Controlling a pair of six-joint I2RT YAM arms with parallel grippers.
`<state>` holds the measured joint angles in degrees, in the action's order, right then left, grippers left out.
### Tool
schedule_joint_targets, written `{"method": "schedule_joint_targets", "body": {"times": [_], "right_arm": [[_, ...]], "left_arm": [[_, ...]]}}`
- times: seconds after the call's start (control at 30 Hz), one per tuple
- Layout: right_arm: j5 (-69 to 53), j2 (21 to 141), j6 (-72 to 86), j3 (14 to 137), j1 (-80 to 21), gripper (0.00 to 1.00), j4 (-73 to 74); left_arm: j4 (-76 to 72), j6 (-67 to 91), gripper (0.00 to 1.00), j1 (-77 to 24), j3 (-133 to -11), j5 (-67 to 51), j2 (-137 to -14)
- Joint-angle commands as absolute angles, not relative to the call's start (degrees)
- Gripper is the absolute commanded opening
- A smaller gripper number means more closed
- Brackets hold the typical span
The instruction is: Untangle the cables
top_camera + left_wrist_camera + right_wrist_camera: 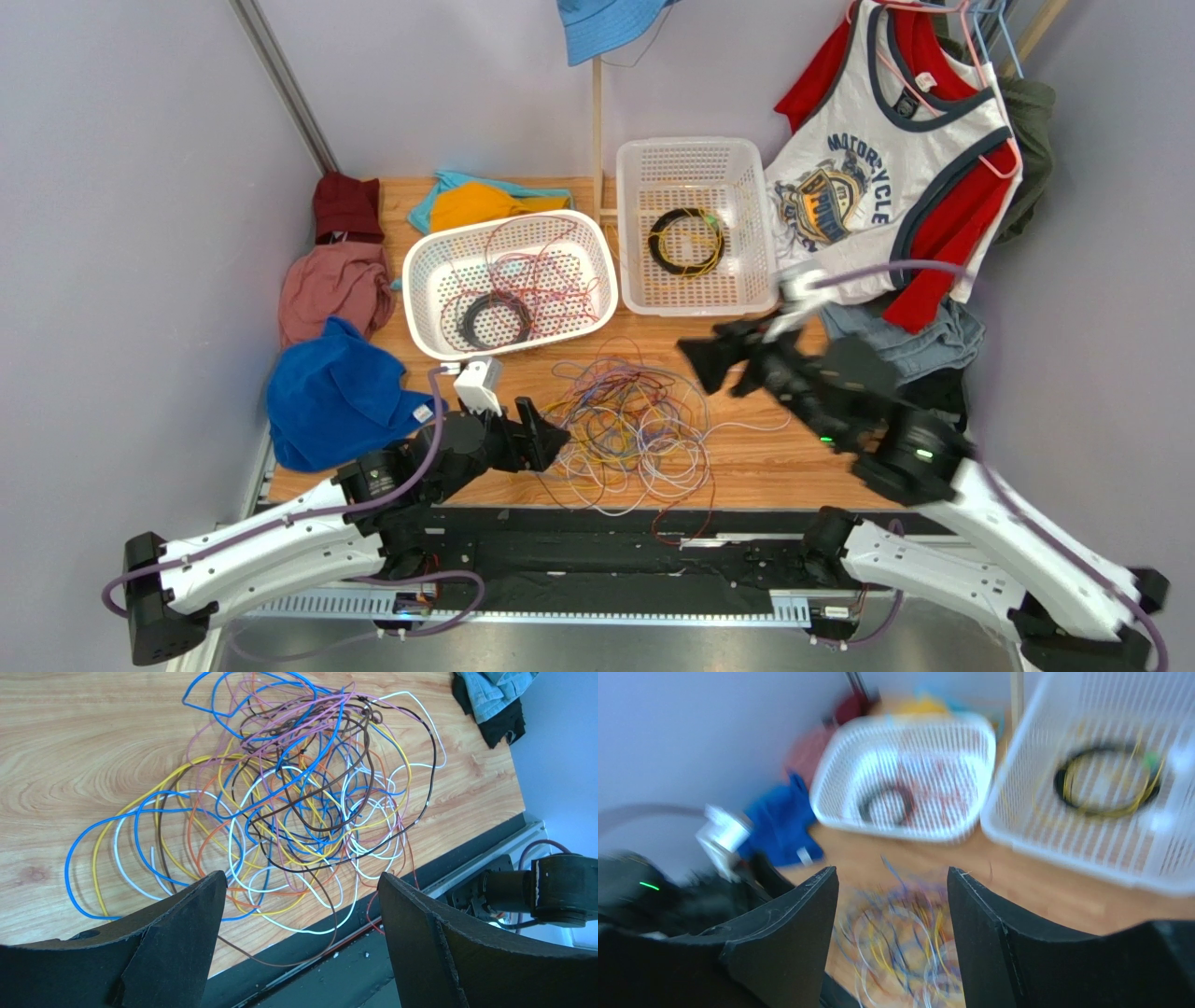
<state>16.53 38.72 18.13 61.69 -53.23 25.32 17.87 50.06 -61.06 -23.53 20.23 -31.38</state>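
The cables [634,420] lie as a loose knot of blue, yellow, white, orange, pink and brown strands on the wooden table, near its front edge. My left gripper [550,434] sits at the knot's left side, open. In the left wrist view the cables [302,805] spread just beyond my left gripper [302,876], with nothing between the fingers. My right gripper [709,357] hovers above the table right of the knot, open and empty. The right wrist view is blurred; there the cables [906,945] show below my right gripper [892,871].
A rectangular white basket [421,266] behind the knot holds a black coil [494,319] and thin reddish wires. A square white basket [627,224] holds a black-and-yellow coil [685,241]. Clothes [330,399] pile at the left; a shirt [884,168] hangs at the right.
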Motion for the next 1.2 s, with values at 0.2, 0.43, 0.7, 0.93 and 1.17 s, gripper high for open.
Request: {"method": "schedule_joint_targets", "body": {"times": [0.2, 0.43, 0.7, 0.93, 1.17], "right_arm": [[15.91, 49.04, 22.59, 38.32, -55.28, 0.63, 20.58], [14.51, 54.75, 23.03, 35.42, -55.37, 0.63, 15.56], [16.07, 65.46, 20.57, 37.43, -55.28, 0.57, 11.69], [23.11, 57.16, 17.58, 47.34, -55.46, 0.00, 18.71], [25.58, 44.91, 13.19, 72.18, -55.46, 0.00, 31.34]], "left_arm": [[17.84, 51.68, 0.87, -61.26, -22.50, 18.46, -29.88], [17.58, 52.56, 0.87, -61.26, -20.83, 18.28, -29.18], [16.79, 52.91, 0.87, -61.26, -20.30, 17.58, -31.02], [19.07, 52.12, 0.87, -61.26, -21.36, 19.07, -29.54], [18.72, 50.89, 0.87, -61.26, -22.41, 20.30, -26.10]]}}
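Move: The yellow cable I go for lies in the right-hand part of the tangle, about 30 cm below my open right hand, some 4 cm left and 1 cm ahead. The tangle's middle is about 10 cm left and 2 cm back of that hand, at much the same depth. The right basket stands 28 cm ahead and 1 cm left, the left basket 21 cm ahead and 27 cm left. From my left hand the yellow cable is about 5 cm ahead, 16 cm right, 8 cm below. I plunge my right hand about 26 cm towards the tangle, fingers tipping down, ease a few centimetres left and forward just above the cables, then sink the last 4 cm and shut the fingers on the yellow cable. I whip it straight back up some 23 cm, tilting the fingers level again. My left hand, still open, dips about 2 cm beside the pile. ##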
